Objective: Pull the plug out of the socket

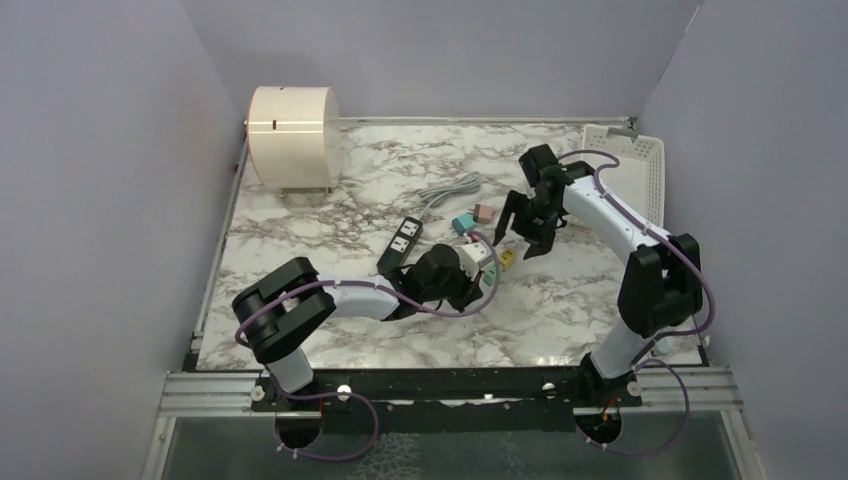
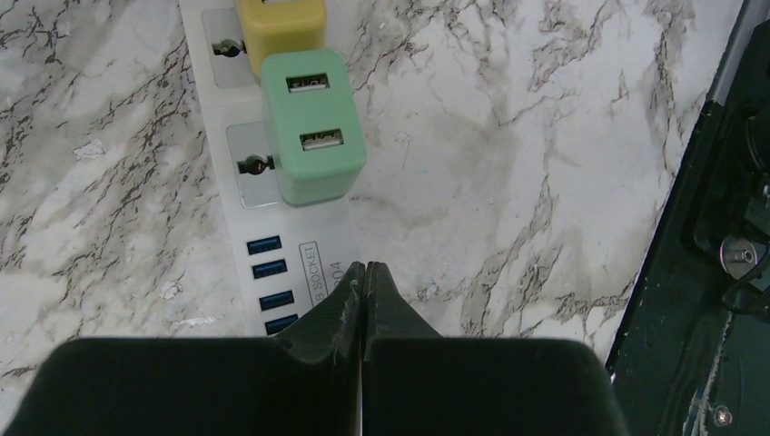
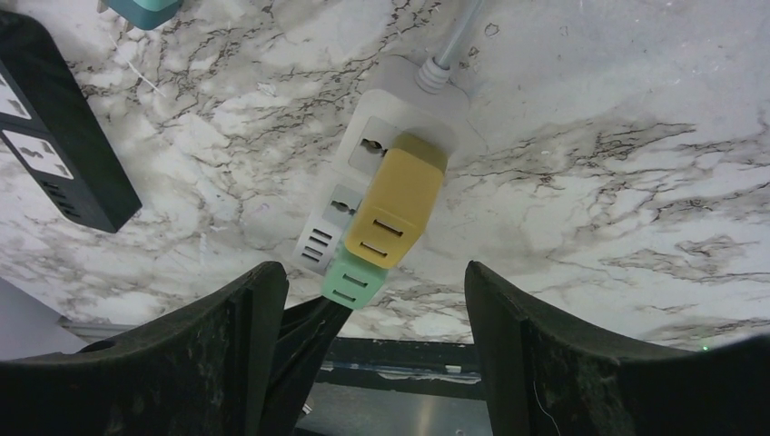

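Observation:
A white power strip point(image 1: 476, 256) lies mid-table with a yellow plug point(image 1: 507, 258) and a green plug point(image 1: 491, 276) seated in its sockets. In the left wrist view the strip point(image 2: 227, 195) carries the green plug point(image 2: 313, 127) and the yellow plug point(image 2: 280, 27). My left gripper point(image 2: 365, 270) is shut and empty, its tips above the strip's USB end beside the green plug. My right gripper point(image 3: 374, 272) is open and hovers above the yellow plug point(image 3: 395, 209) and green plug point(image 3: 354, 280), touching neither. It also shows in the top view point(image 1: 522, 238).
A black power strip point(image 1: 400, 240) lies left of the white one, with a grey cable point(image 1: 445, 190) behind. Loose teal point(image 1: 462, 222) and pink point(image 1: 484, 212) plugs sit nearby. A white basket point(image 1: 640, 165) stands at back right, a cream cylinder point(image 1: 293, 125) at back left.

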Motion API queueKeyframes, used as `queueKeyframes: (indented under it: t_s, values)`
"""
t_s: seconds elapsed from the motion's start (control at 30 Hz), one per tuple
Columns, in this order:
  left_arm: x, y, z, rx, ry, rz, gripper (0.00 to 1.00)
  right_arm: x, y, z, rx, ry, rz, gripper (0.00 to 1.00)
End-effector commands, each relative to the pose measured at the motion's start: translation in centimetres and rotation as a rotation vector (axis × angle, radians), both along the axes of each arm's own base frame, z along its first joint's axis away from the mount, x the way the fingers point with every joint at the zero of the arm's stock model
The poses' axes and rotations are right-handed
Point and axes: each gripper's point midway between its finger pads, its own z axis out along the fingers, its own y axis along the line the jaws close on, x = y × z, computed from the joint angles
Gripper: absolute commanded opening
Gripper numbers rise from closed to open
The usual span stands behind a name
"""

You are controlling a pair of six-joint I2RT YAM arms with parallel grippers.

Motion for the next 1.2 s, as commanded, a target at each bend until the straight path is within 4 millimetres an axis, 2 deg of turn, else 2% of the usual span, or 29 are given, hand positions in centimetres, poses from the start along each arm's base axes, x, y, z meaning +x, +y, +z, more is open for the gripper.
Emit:
queueKeyframes:
  t_s: [0.0,0.1,0.17,0.43,0.67,0.77,0.83,0.9,1.0,1.07,1.1,1.17]
  values:
    - [0.5,-0.8,0.3,-0.034,-0.022,0.024,0.0,-0.5,0.6,-0.6,0.022,0.033,-0.013,0.76]
    - [0.5,-1.1,0.3,-0.038,-0.017,0.024,0.0,-0.9,0.6,-1.2,0.015,0.05,-0.034,0.75]
    - [0.4,-1.1,-1.0,-0.013,0.006,0.024,0.0,-1.2,0.3,-1.8,-0.011,0.069,-0.06,0.71]
    - [0.3,-1.3,-2.5,0.003,0.043,0.035,0.0,-2.1,0.2,-3.2,-0.043,0.113,-0.114,0.55]
    - [-0.1,-1.1,-3.7,0.015,0.071,0.043,0.0,-1.3,-0.4,-4.1,-0.099,0.112,-0.137,0.54]
    - [-0.2,-1.1,-3.3,-0.002,0.067,0.038,0.0,-0.7,-0.4,-4.1,-0.108,0.106,-0.142,0.54]
    - [-0.6,-1.6,-1.9,-0.048,0.063,0.005,0.0,-0.2,-0.3,-4.0,-0.113,0.101,-0.142,0.55]
    - [-1.6,-2.2,0.6,-0.127,0.066,-0.052,0.0,0.2,-0.2,-3.7,-0.113,0.094,-0.135,0.55]
    - [-3.0,-2.7,7.0,-0.286,0.05,-0.144,0.0,0.6,-0.3,-3.2,-0.117,0.08,-0.119,0.55]
    - [-3.4,-2.0,10.7,-0.383,0.05,-0.182,0.0,0.9,-0.3,-2.9,-0.121,0.069,-0.105,0.55]
    - [-3.4,-1.3,11.9,-0.422,0.071,-0.199,0.0,0.9,-0.3,-2.7,-0.123,0.064,-0.101,0.55]
    - [-1.9,0.3,13.2,-0.464,0.093,-0.136,0.0,1.1,-0.4,-2.4,-0.127,0.047,-0.095,0.55]
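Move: Just under the right hand, about 6 cm down and perhaps 1 cm back, stands the yellow plug; the green plug is some 4 cm back and 4 cm left of this hand, and the loose teal plug 7 cm ahead and 9 cm left. The white socket strip's USB end lies some 4 cm below the left hand, 2 cm ahead and 1 cm right, with the green plug 5 cm ahead, 3 cm right and the yellow plug 8 cm ahead, 7 cm right. Sinking about 3.5 cm onto the yellow plug, the right hand first draws back 2 cm, then comes forward again as much, its wide fingers narrowing partway until they straddle the top of the plug, still unclosed. The left hand, fingers kept shut, goes down some 4 cm towards the strip's USB end, then rises quickly about 10 cm, backing a little and tilting its fingertips up. ##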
